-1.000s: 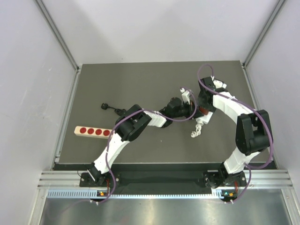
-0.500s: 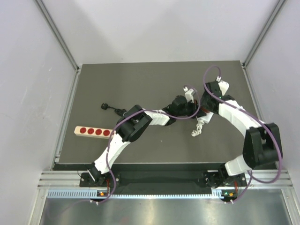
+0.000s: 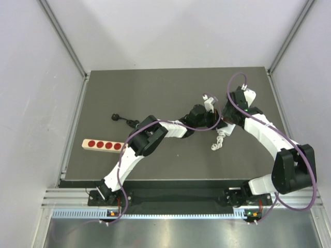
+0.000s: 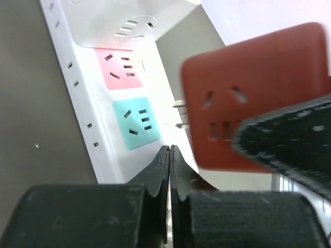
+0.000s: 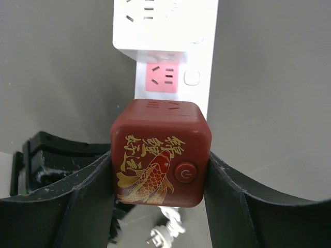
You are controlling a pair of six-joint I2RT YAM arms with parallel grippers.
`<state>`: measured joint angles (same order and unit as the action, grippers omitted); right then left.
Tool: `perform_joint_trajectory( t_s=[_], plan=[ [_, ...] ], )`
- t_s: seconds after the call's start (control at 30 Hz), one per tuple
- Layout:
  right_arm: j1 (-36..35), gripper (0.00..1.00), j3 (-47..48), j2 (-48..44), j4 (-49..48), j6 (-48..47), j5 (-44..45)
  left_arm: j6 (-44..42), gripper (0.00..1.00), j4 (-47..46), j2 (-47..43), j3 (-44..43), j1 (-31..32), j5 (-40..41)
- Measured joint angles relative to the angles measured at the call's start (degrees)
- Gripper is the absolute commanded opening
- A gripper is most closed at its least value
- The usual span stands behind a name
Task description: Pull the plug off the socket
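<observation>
The plug [image 5: 160, 155] is a dark red cube with a gold fish and a round power button. My right gripper [image 5: 160, 161] is shut on its two sides. In the left wrist view the plug [image 4: 248, 98] hangs beside the socket [image 4: 103, 103], and its metal prongs [image 4: 178, 106] show bare, out of the outlets. The socket [image 5: 165, 20] is a long white strip with pink and cyan faces. My left gripper [image 4: 169, 151] is shut, its tips resting on the strip just below the cyan face. From above, both grippers meet right of the table's middle, left [image 3: 206, 114] and right [image 3: 226, 120].
A beige strip with red round spots [image 3: 102, 145] lies at the left edge. A black plug with a short cord [image 3: 120, 119] lies behind it. The socket's white cord [image 3: 217, 142] curls toward the near side. Metal frame posts and walls ring the table.
My right arm has swung its elbow out to the right and its wrist has risen a little with the plug. The left gripper stays down on the strip.
</observation>
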<state>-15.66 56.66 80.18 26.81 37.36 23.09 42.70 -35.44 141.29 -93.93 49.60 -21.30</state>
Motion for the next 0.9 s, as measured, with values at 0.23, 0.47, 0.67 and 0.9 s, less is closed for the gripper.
perform_joint_trajectory(
  t_s=[0.23, 0.47, 0.67, 0.9],
  plan=[
    [1.73, 0.0, -2.08, -9.53, 4.9, -0.94, 1.51, -3.13, 0.0, -3.43, -0.5, 2.49, -1.14, -5.25],
    [12.68, 0.0, -8.02, -19.89, 7.21, 0.28, -1.11, -6.32, 0.0, -1.09, -6.95, 10.23, -1.4, -6.08],
    [31.32, 0.0, -18.4, -27.3, 6.67, 5.01, -11.1, -4.55, 0.0, 2.05, -19.56, 23.61, -1.38, -5.75],
    [53.86, 0.0, -31.06, -38.36, 1.09, 11.52, -28.0, -3.21, 0.0, 3.85, -38.47, 41.97, 0.59, -4.59]
  ],
)
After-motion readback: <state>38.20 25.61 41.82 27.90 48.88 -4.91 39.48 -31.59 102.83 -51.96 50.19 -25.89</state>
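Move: The red plug, already off the power strip, is still in the right fingers; the bare table it is taken towards is about 15 cm back, 17 cm to the right and 10 cm below. Roughly 6 cm below that hand and 2 cm ahead is the blue socket; the white plug lies some 8 cm ahead, 3 cm right and 4 cm lower. From the left hand, the red plug is some 3 cm right and 6 cm up, the blue socket about 2 cm ahead. Right and back, the right hand swings the pinched red plug some 20 cm away from the strip, first rising about 4 cm, then sinking to end slightly below its starting height; the wrist turns clockwise about 40 degrees as its left side lifts. The left hand, fingers still shut, draws back and left from the strip's near end, slowly at first, then faster and rising. ##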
